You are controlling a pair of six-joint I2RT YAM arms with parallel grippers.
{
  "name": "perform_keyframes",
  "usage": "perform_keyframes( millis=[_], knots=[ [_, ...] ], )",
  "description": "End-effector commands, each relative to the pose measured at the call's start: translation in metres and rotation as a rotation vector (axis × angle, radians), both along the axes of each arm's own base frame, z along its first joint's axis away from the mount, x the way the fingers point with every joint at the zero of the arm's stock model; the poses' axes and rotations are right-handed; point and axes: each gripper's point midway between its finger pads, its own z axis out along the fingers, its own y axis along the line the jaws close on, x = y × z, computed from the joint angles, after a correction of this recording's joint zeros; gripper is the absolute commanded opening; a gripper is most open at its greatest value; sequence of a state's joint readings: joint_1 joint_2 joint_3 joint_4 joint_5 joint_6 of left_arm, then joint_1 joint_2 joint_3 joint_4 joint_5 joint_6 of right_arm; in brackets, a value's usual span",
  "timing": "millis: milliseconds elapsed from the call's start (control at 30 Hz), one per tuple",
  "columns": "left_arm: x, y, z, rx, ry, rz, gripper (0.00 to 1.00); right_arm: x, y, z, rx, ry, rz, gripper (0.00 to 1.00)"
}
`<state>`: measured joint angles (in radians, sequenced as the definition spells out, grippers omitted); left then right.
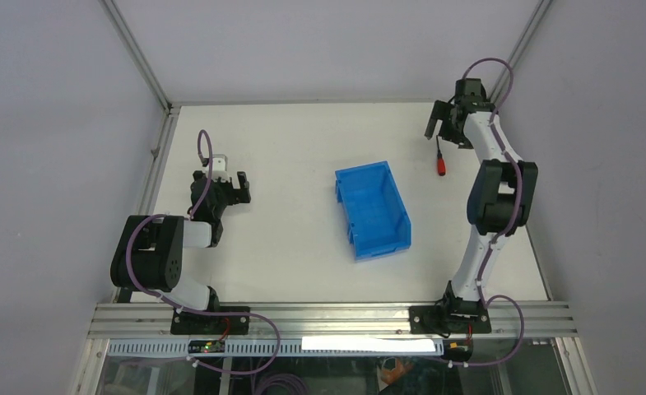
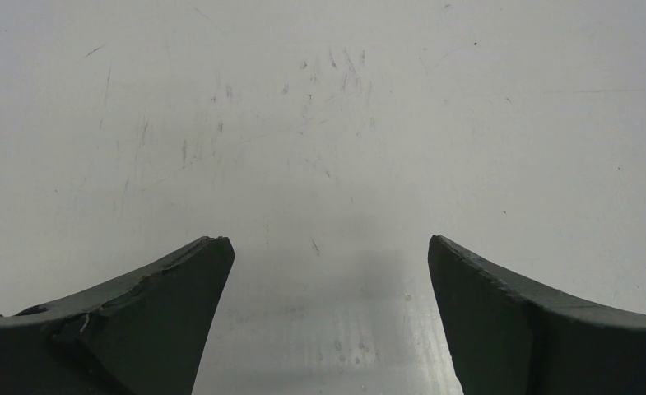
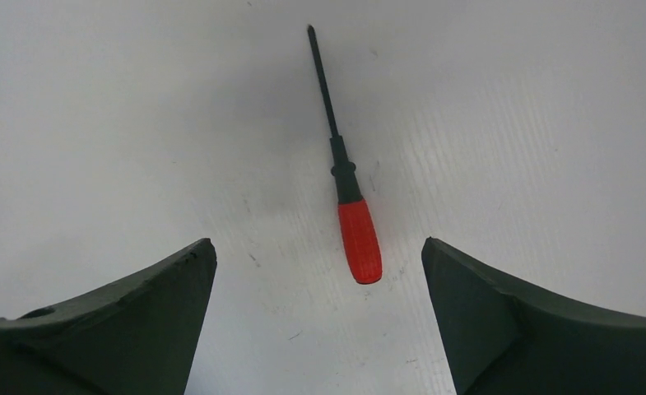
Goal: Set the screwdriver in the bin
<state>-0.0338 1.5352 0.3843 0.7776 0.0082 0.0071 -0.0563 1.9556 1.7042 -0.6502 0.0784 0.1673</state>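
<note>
The screwdriver (image 1: 441, 160), with a short red handle and thin black shaft, lies flat on the white table at the far right. My right gripper (image 1: 439, 130) hovers above it, open. In the right wrist view the screwdriver (image 3: 359, 239) lies just ahead of the gap between the fingers (image 3: 163, 296), handle end nearest, touching neither. The blue bin (image 1: 372, 210) stands empty mid-table, to the left of and nearer than the screwdriver. My left gripper (image 1: 232, 181) is open over bare table at the left, and in its wrist view nothing sits between the left gripper (image 2: 327, 243) fingers.
An aluminium frame rail (image 1: 148, 173) borders the table on the left and another rail (image 1: 336, 317) runs along the near edge. Grey walls enclose the back and sides. The right arm's elbow (image 1: 500, 197) rises beside the bin's right side.
</note>
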Motion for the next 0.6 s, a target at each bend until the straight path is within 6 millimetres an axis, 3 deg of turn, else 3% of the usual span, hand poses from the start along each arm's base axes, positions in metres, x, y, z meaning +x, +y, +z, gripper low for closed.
perform_keyframes(
  millis=[0,167,333,467,567],
  knots=[
    [0.004,-0.007,0.016,-0.020,-0.053,-0.015,0.99,-0.015,-0.013,-0.033,-0.060,0.184,0.002,0.99],
    [0.004,-0.007,0.016,-0.020,-0.054,-0.015,0.99,-0.015,-0.013,-0.073,-0.033,0.273,0.019,0.97],
    [0.004,-0.007,0.016,-0.020,-0.053,-0.015,0.99,-0.013,-0.011,-0.096,0.003,0.310,0.023,0.79],
    [0.004,-0.007,0.016,-0.020,-0.053,-0.015,0.99,-0.012,-0.012,-0.098,0.001,0.318,0.021,0.29],
    [0.004,-0.007,0.016,-0.020,-0.052,-0.015,0.99,-0.010,-0.013,-0.077,-0.012,0.281,0.025,0.10]
  ],
)
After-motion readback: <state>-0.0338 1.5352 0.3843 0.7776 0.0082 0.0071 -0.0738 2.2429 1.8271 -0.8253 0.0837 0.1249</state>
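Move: The screwdriver lies under the open right gripper, shaft tip pointing outward: its middle is about 2 cm ahead, 1 cm to the right and 12 cm below, with its red handle on the near side. The blue bin stands some 17 cm back and 18 cm left of this hand, about 10 cm below. From the left gripper, the screwdriver is roughly 12 cm ahead, 57 cm to the right and 3 cm lower. Sink the right gripper about 11 cm onto the red handle, easing back about 2 cm and a touch right as you tip the fingers some 20 degrees nearer to straight down. Begin to close late in the descent, then hold the height and pinch the handle between the fingertips, just behind its black collar. ##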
